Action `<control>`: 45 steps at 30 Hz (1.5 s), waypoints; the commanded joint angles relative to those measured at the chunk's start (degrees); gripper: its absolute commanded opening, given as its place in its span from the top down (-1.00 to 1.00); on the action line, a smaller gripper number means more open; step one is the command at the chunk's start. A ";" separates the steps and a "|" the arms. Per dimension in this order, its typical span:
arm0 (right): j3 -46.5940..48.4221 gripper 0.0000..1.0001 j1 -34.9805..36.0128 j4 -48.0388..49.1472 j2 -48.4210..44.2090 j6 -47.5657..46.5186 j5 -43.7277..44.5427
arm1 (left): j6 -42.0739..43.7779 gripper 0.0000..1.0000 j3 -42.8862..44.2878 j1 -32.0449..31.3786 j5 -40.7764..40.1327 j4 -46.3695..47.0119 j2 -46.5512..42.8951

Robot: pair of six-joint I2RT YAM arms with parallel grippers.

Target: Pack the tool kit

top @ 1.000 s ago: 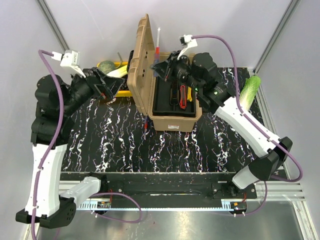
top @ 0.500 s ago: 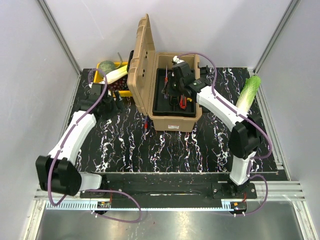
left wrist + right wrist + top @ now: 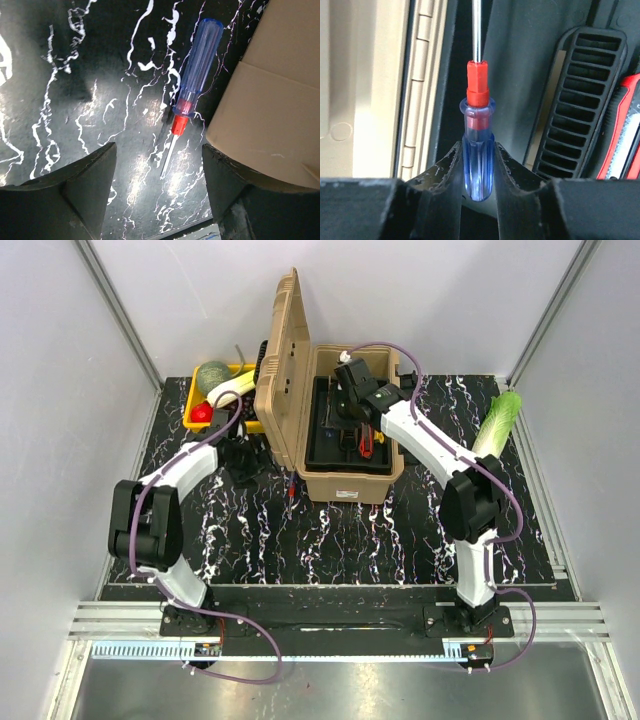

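The tan toolbox stands open at the table's back middle, its lid upright on the left. My right gripper is inside the box, shut on a blue-handled screwdriver with a red collar. It holds the screwdriver over the black inner tray, beside the lid hinge. A red-handled tool lies in the tray. My left gripper is open and empty, low over the table left of the box. A second blue screwdriver lies ahead of it against the box wall; it also shows in the top view.
A yellow crate of vegetables sits at the back left, close behind my left gripper. A green cabbage lies at the right edge. A black ribbed part lies in the tray.
Both arms have come down from near the camera. The right gripper has gone lower into the box with its screwdriver. The left gripper has moved right, from the crate toward the box.
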 commanded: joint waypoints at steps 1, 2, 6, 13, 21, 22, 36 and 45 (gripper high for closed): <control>3.06 0.22 -0.84 -2.49 -0.05 0.48 -0.25 | 2.00 -0.43 4.08 -0.45 5.21 4.87 2.90; 2.97 0.12 -0.93 -2.58 -0.49 0.47 -0.25 | 2.18 -0.44 4.35 -0.54 5.30 5.22 3.60; 2.80 0.00 -1.37 -2.58 -1.90 0.82 -0.25 | 3.06 -0.44 6.11 -1.95 5.57 5.67 6.15; 0.96 -0.03 -1.72 -1.27 -6.29 1.26 -2.01 | 4.64 -0.46 7.95 -4.49 1.45 5.58 10.02; -6.07 -0.05 -3.04 1.63 -12.88 2.58 -2.01 | 4.73 -0.29 9.01 -8.36 -5.50 7.42 14.94; -6.69 -0.05 -3.30 1.64 -13.32 2.76 -1.92 | 4.47 -0.28 8.92 -8.63 -5.51 8.03 15.55; -13.46 -0.05 -5.32 2.52 -18.25 5.22 -1.83 | -0.81 -0.04 11.56 -11.62 -12.63 3.82 21.53; -15.31 -0.05 -5.68 2.87 -20.01 6.27 -1.39 | -1.78 0.36 12.70 -12.15 -15.08 -2.50 25.14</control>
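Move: The table screwdriver's middle lies about 3 cm ahead of the left hand, 6 cm right and 7 cm below. The toolbox's middle is some 16 cm ahead and 20 cm right of that hand. The right hand still has the held screwdriver low in the tray, its middle roughly 4 cm ahead and straight in line. From the right hand, the black brush is about 3 cm ahead and 3 cm right, the red knife 1 cm ahead and 7 cm right. Left sinks about 6 cm, rightward and forward, closing around the table screwdriver; right releases its screwdriver, withdrawing rightward. ##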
